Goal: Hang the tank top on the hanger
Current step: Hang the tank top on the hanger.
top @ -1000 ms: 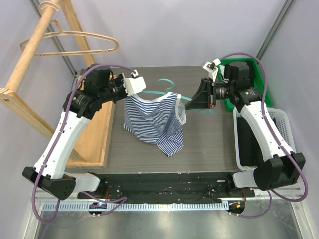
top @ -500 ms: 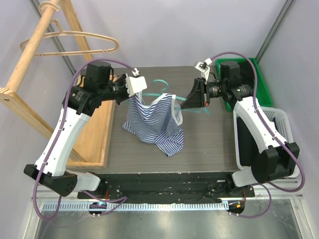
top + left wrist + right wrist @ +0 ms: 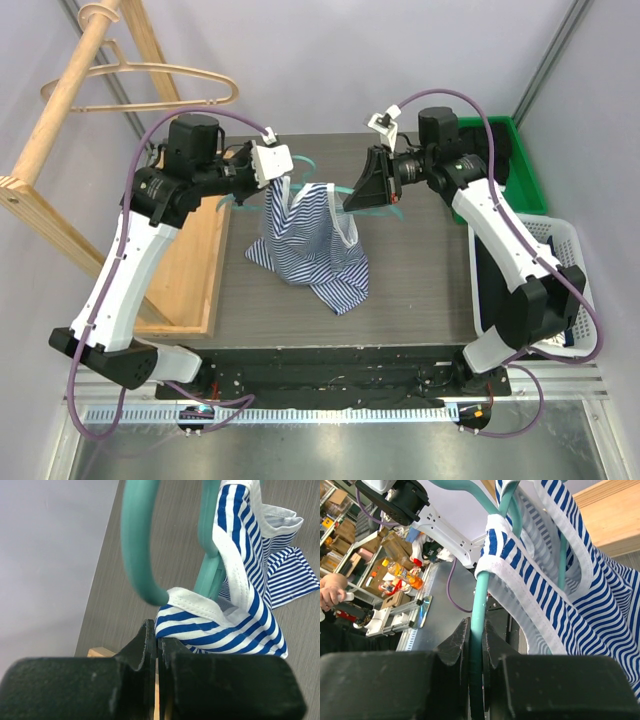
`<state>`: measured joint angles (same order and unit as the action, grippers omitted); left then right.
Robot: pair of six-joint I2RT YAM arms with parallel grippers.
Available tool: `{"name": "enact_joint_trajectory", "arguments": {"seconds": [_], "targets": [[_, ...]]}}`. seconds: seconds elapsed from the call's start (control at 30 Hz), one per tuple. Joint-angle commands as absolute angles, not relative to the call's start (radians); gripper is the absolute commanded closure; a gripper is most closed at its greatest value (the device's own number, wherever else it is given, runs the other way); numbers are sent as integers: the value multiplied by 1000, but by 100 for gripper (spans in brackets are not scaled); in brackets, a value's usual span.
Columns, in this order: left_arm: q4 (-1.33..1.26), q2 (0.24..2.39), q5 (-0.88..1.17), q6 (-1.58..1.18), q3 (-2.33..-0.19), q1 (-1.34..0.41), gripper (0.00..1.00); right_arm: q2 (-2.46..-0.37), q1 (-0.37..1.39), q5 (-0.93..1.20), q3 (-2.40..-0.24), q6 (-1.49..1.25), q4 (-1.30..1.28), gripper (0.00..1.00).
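Observation:
The striped tank top (image 3: pixel 305 240) hangs between both arms over the table, its hem resting on the surface. My left gripper (image 3: pixel 280 178) is shut on the top's white-trimmed edge (image 3: pixel 200 611), right beside the teal hanger (image 3: pixel 137 545). My right gripper (image 3: pixel 348 198) is shut on the hanger's thin bar (image 3: pixel 479 605). In the right wrist view, one strap of the tank top (image 3: pixel 545 580) loops over the hanger's arm. From above, the hanger (image 3: pixel 310 162) shows its hook and both arms; the middle is hidden by cloth.
A wooden rack with a tan hanger (image 3: pixel 150 85) stands at the back left, and a wooden frame (image 3: pixel 195 270) lies along the table's left side. At the right are a green bin (image 3: pixel 515 160) and a white basket (image 3: pixel 560 250) holding a black garment (image 3: pixel 500 280).
Both grippers have moved closer together. The top has been drawn narrower, and the hanger has moved left with the right gripper.

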<state>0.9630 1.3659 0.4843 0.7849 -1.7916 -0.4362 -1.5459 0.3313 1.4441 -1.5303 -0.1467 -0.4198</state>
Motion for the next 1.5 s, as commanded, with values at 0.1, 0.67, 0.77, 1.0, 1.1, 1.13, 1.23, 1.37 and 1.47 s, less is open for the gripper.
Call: {"name": "enact_joint_trajectory", "arguments": {"seconds": [0.1,0.67,0.77,1.0,1.1,1.13,1.23,1.37,1.47], "targets": [[965,1356,508,770,-1827,-436,91,-1549,342,1471,-1663,-169,-373,99],[976,1338,361,768,-1931,-436,11,-1562,391,1408,-1708,-380,-99,99],[960,1321,293,790,-1911,-437,0,-1531,385,1387,-1573,-888,526,99],[893,1308,169,778,-1905,-436,0,-1629,353,1335,-1549,-1476,1228,99],[870,1308,132,775,-1922,-434,0,-1629,353,1330,-1551,-1460,1206,99],[876,1313,130,776,-1927,-434,0,-1631,353,1328,-1552,-1460,1203,99],[896,1322,162,781,-1942,-436,0,-1628,353,1319,-1549,-1453,1192,99],[902,1333,199,773,-1933,-436,0,-1624,356,1296,-1529,-1444,1189,99],[907,1345,218,778,-1939,-436,0,-1623,364,1292,-1517,-1422,1164,99]]}}
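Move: The tank top's left strap edge is already pinched at the left fingertips. From them, the teal hanger's left end lies about 7 cm to the left, 2 cm back and a few centimetres lower; its hook lies some 6 cm right and 3 cm ahead, at much the same height. The right hand already grips the hanger's right arm, with that left end about 20 cm to its left, level with it fore and aft and at about its height. The tank top's strap edge is let go over the hanger's left arm: the left fingers open wide while the hand climbs, nearly 10 cm in all, then also draws about 5 cm left and slightly forward, its wrist tipping up and swinging counter-clockwise. The right hand keeps its grip on the hanger and lifts it some 7 cm, barely tilting. ##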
